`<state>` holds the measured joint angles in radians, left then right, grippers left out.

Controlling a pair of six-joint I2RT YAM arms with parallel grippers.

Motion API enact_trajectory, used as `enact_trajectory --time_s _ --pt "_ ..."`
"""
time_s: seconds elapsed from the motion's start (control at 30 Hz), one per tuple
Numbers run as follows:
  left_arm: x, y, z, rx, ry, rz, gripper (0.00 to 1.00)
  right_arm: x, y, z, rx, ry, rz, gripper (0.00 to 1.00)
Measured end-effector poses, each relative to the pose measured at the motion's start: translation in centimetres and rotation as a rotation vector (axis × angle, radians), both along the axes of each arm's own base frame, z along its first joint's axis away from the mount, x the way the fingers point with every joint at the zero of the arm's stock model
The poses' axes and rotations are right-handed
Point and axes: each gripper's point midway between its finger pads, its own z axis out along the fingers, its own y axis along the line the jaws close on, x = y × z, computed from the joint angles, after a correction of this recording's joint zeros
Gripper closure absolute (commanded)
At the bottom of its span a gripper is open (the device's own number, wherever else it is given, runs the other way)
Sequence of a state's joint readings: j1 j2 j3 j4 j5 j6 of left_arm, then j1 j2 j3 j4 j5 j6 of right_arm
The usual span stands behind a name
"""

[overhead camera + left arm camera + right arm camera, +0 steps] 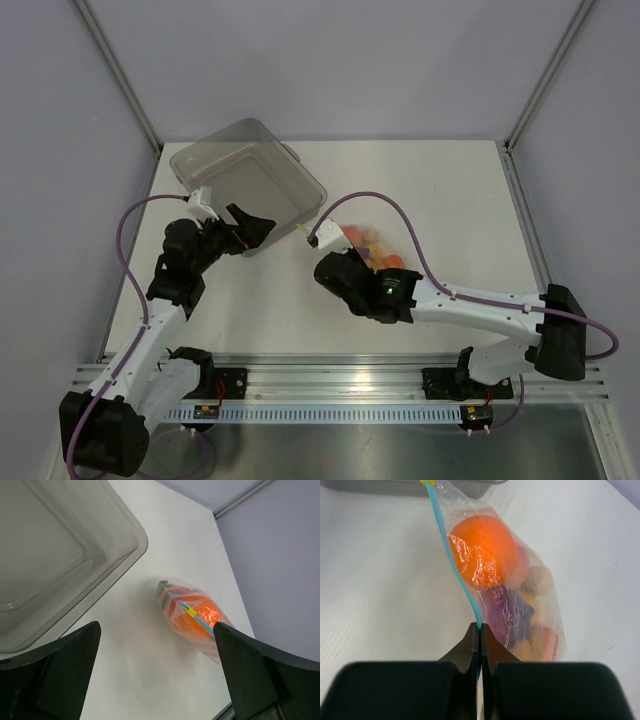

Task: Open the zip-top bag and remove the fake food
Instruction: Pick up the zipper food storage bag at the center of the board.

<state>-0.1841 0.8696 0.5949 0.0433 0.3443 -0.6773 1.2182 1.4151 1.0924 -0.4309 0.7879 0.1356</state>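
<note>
The zip-top bag (520, 580) stands on the white table with its light-blue zip strip (455, 560) running away from my right gripper (480, 627), which is shut on the near end of that strip. Through the clear plastic I see the fake food (485, 550): an orange ball, a purple piece, peach and yellow bits. From above, the bag (372, 245) sits just past the right gripper (322, 243). My left gripper (157, 645) is open and apart from the bag (192, 617), whose small yellow slider (190, 612) shows on the strip. The left gripper (250, 228) hovers beside the tub.
A rigid clear tub (245, 185) lies at the back left, close to the left gripper; its rim (115, 575) fills the upper left of the left wrist view. Grey walls and metal frame posts (540, 80) bound the table.
</note>
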Motion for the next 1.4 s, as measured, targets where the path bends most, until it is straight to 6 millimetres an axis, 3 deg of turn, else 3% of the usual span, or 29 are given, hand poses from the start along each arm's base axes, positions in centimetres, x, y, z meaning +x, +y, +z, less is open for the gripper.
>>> enact_trajectory --time_s 0.17,0.73,0.97,1.23,1.4 --pt "-0.7 -0.9 0.7 -0.032 -0.104 -0.065 0.01 -0.6 -0.5 3.0 0.091 -0.013 0.036 1.0" --pt "-3.1 -2.3 5.3 -0.128 -0.504 -0.159 0.01 -1.1 -2.2 6.5 0.189 0.014 0.111 1.0" --pt "-3.9 -4.5 4.5 -0.143 -0.571 -0.264 0.01 -1.9 -2.3 7.5 0.221 0.03 0.171 1.0" --pt "-5.6 -6.5 5.2 -0.127 -0.669 -0.37 0.01 -2.9 -1.9 8.3 0.263 0.048 0.238 1.0" --pt "-5.9 -7.1 4.8 -0.111 -0.676 -0.4 0.09 -3.3 -1.5 8.3 0.27 0.062 0.268 1.0"
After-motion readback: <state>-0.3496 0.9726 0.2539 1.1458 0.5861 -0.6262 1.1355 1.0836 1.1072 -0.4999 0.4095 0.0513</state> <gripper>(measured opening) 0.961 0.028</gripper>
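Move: My right hand still pinches the blue zip of the lifted zip-top bag; the zip's yellow end lies about 9 cm ahead of it, 8 cm left and 6 cm lower. From my left hand, empty and open, that yellow end is roughly 4 cm ahead, 9 cm right and 8 cm below. The orange is some 6 cm ahead, 16 cm right and 11 cm down; the clear bin's middle lies 17 cm ahead, 7 cm left and 17 cm below. Keeping the zip pinched, I raise my right hand about 8 cm, easing back a little, and roll it left side up while turning it counter-clockwise. I bring my left hand up and back with its fingers tipping up some 40 degrees, then right, about 7 cm in all, turning clockwise, jaws still wide, towards the yellow zip end. ##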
